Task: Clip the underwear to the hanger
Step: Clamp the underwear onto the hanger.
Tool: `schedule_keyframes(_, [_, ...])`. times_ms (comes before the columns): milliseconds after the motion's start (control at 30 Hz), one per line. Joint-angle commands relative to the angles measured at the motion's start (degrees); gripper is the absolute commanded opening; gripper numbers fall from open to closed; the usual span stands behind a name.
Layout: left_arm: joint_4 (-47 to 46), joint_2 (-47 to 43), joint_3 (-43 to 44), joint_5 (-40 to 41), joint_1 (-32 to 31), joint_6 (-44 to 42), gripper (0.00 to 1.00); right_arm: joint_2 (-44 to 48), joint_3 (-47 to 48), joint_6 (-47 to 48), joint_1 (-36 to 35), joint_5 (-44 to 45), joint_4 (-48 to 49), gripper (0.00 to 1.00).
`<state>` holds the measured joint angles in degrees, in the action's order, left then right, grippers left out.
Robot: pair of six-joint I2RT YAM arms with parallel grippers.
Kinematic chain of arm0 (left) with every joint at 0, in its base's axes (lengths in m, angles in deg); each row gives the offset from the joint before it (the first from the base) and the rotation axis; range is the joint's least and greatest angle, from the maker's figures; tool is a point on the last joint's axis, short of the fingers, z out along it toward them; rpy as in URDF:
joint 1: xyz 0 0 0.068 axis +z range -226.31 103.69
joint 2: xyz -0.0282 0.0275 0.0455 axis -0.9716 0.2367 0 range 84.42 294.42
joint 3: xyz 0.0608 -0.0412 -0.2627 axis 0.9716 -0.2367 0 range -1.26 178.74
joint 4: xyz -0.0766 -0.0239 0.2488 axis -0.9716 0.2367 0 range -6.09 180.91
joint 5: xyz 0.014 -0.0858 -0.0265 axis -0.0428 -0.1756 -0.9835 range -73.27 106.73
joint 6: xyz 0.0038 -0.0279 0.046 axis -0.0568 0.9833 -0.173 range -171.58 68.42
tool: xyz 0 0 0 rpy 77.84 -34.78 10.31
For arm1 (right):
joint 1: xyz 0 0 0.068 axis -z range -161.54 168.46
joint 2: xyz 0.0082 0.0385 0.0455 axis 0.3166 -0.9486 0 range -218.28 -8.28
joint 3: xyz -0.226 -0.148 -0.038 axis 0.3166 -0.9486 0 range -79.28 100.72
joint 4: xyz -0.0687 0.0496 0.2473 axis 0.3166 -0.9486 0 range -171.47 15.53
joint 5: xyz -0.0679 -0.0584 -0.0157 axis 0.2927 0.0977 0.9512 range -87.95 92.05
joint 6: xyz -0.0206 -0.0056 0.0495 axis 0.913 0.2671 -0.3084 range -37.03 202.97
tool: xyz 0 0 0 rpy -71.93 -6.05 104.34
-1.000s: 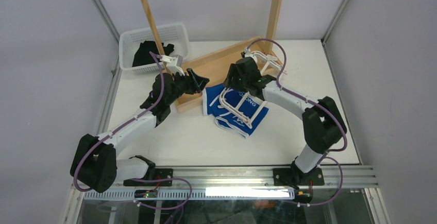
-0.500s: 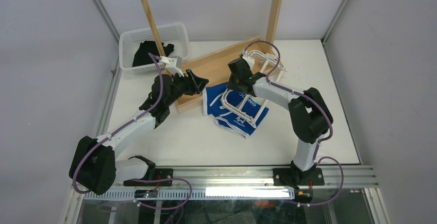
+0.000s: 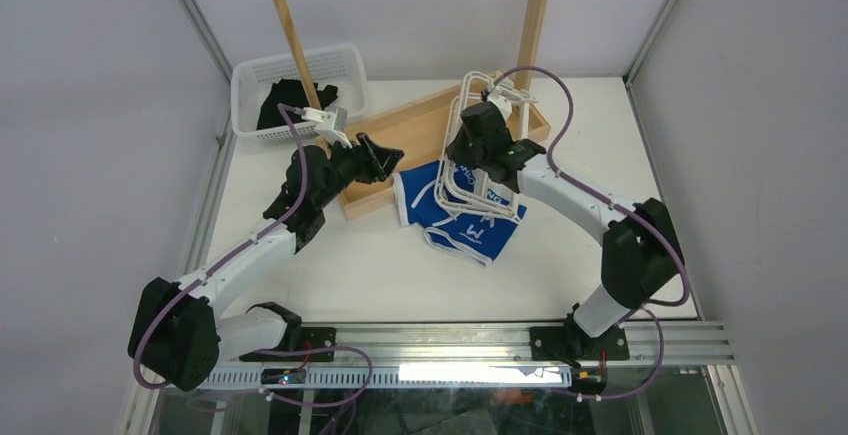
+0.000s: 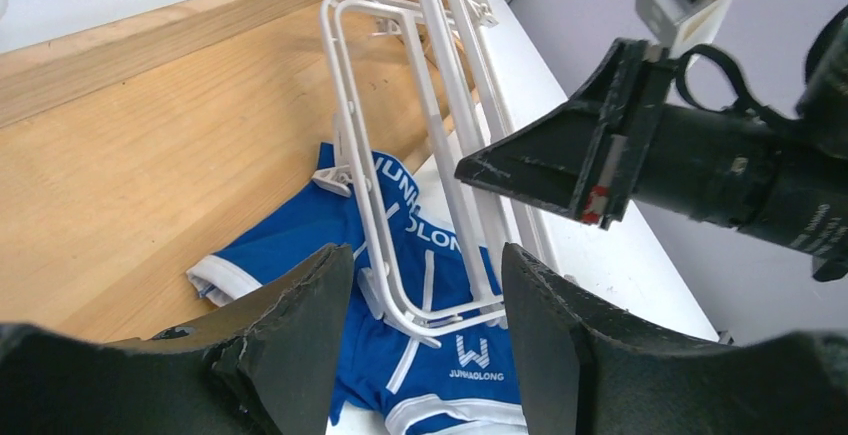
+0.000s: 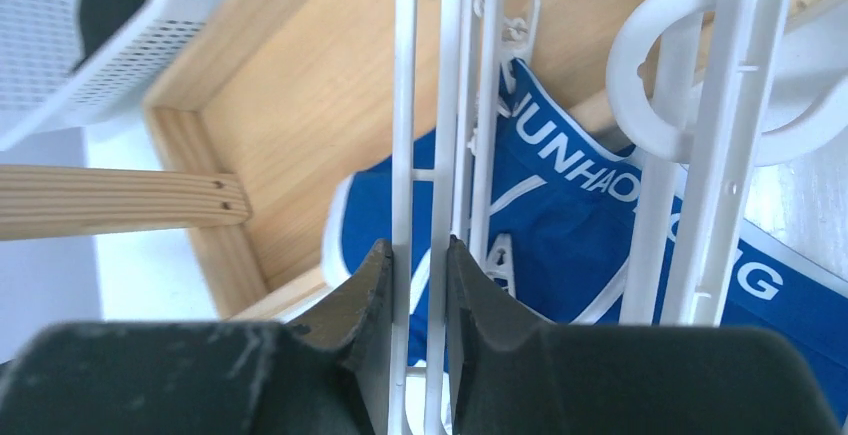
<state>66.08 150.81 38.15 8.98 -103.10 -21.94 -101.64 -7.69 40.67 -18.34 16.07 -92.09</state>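
Note:
The blue underwear (image 3: 470, 230) lies flat on the table, partly against the wooden rack's base. In the left wrist view the underwear (image 4: 290, 240) shows its white lettering. My right gripper (image 3: 465, 150) is shut on two thin bars of the white hanger (image 3: 450, 190). The hanger is tipped up on edge over the underwear, its lower end still near the cloth. In the right wrist view my right gripper (image 5: 420, 255) pinches the hanger (image 5: 405, 105) above the underwear (image 5: 560, 215). My left gripper (image 3: 392, 157) hovers open just left of the underwear, and in its own view the left gripper (image 4: 425, 285) holds nothing.
A white basket (image 3: 340, 60) with a black garment (image 3: 290, 100) stands at the back left. The tall wooden rack (image 3: 285, 25) rises behind, and its flat base (image 3: 415, 125) lies between both grippers. The hanger's hook (image 5: 640, 85) is by the right fingers.
My right gripper closed on the hanger's bars and tipped the hanger up from lying flat on the underwear. The left arm drew back slightly and stays open.

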Motion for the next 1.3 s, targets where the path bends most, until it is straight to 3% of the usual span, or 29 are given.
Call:
schedule_keyframes(0, [-2.6, -2.4, -0.2, -3.0, -0.1, 0.3, 0.58, 7.2, 0.9, -0.1, -0.2, -0.3, 6.1, 0.04])
schedule_keyframes(233, [-9.4, -3.9, -3.5, -10.3, -0.2, 0.9, 0.61, 14.2, -4.7, -9.8, 2.7, -11.4, 18.7, 0.0])
schedule_keyframes(433, [-19.3, -6.8, -7.1, -16.2, -0.2, 1.3, 0.66, 20.3, -7.7, -15.4, 5.4, -13.5, 22.5, 0.0])
schedule_keyframes(733, [-28.4, 3.6, -3.5, -26.1, -3.2, 2.1, 0.73, 27.7, -13.2, -24.7, 11.9, -23.6, 29.2, 0.0])
schedule_keyframes(900, [-29.4, 8.1, -1.3, -24.2, -8.5, -5.3, 0.79, 29.4, -15.6, -30.8, 15.3, -31.1, 35.5, 0.0])
schedule_keyframes(1067, [-43.5, 13.4, -4.1, -24.4, -9.1, -5.0, 0.92, 30.1, -15.4, -34.1, 17.5, -36.5, 37.8, 0.0])
schedule_keyframes(1133, [-45.1, 16.8, -3.0, -24.4, -9.0, -4.8, 0.92, 30.2, -15.0, -35.0, 17.9, -37.9, 38.5, 0.0])
schedule_keyframes(1267, [-37.7, 21.7, 3.8, -20.5, -9.1, -2.8, 0.86, 30.8, -14.2, -34.4, 18.6, -40.4, 39.3, 0.0])
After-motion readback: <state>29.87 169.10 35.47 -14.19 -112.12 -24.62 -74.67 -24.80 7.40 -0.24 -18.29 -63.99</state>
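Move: I already hold the hanger in my right hand; the underwear lies about 13 cm back from that hand and 14 below, roughly straight under its line, with the wooden tray some 3 cm ahead, 5 to the left and equally low. From my left hand, the hanger's near end is around 19 cm right, 10 back and 10 lower; the underwear lies about 15 right, 11 back and 21 down. My right hand keeps its pinch on the hanger's bar and lifts it almost 20 cm up off the underwear, rolling so that the hand's left side rises some 55 degrees. Meanwhile my left hand swings right and partly back towards the hanger's near end, turning clockwise and spreading its half-open fingers nearly fully around where the end rail comes. ##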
